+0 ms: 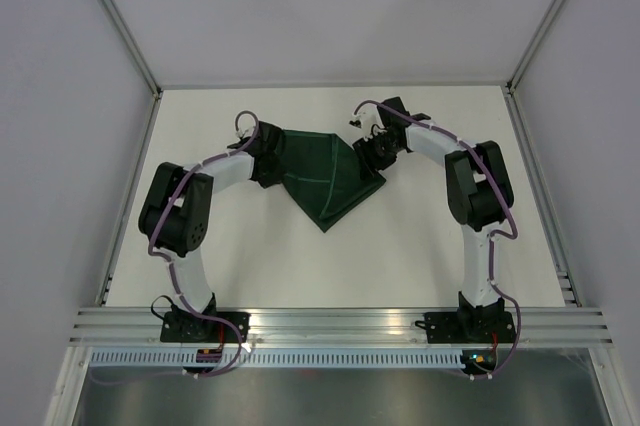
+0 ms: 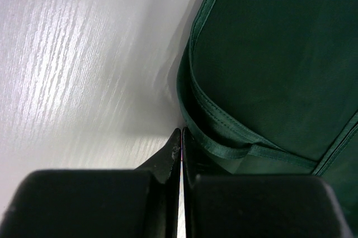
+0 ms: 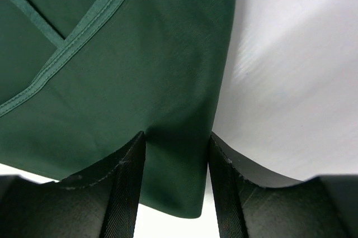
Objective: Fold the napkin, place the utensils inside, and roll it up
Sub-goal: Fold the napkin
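The dark green napkin (image 1: 322,181) lies partly folded on the white table, one corner pointing toward the arms. My left gripper (image 1: 268,161) is at its left edge and is shut. In the left wrist view the napkin (image 2: 279,53) has a doubled hem that rests against the right finger of that gripper (image 2: 182,132), and no cloth shows in the thin slit between the jaws. My right gripper (image 1: 372,154) is at the napkin's right edge. It (image 3: 176,137) stands open, with a corner of the napkin (image 3: 140,70) lying loose between its fingers. The utensils are out of view.
The white table (image 1: 420,246) is enclosed by pale walls with metal corner posts (image 1: 125,31). An aluminium rail (image 1: 340,324) carrying both arm bases runs along the near edge.
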You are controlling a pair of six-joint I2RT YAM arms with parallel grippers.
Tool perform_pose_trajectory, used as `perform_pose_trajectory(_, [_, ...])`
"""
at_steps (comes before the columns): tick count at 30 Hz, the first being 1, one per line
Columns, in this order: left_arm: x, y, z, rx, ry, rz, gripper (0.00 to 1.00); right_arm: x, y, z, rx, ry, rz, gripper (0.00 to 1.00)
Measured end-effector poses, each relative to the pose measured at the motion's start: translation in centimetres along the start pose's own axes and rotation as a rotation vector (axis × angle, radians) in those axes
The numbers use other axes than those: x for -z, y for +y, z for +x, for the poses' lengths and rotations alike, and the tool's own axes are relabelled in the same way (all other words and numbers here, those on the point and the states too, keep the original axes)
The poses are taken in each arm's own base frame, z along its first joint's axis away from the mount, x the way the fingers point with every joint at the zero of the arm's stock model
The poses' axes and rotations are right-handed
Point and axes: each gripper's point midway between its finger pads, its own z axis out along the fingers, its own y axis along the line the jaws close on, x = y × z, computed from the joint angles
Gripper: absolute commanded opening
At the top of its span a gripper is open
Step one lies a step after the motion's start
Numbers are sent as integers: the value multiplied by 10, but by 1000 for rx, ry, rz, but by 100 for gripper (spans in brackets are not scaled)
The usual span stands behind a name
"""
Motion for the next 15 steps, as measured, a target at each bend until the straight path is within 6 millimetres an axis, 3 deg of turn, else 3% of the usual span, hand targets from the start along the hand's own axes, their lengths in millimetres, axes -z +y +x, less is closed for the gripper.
perform_pose_trajectory(5, [-6, -8, -6, 0, 2, 5, 2, 0, 5, 5, 0, -5, -21, 52])
perform_pose_trajectory(15, [-17, -28, -17, -34, 18, 28, 2, 15, 26, 41, -20, 47, -62, 51])
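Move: Both hands are already down on the folded napkin. Its middle lies about 12 cm to the right of the left hand, roughly 1 cm farther out and 1 cm below; its far left corner is some 13 cm straight ahead. From the right hand the napkin's middle is about 12 cm left and 3 cm back, with its right corner some 3 cm back and 3 cm right, and its near corner about 17 cm back and 13 cm left. The shut left fingers push the left edge forward-right 4 cm while the right, half-open, drags the right corner back 5 cm. ##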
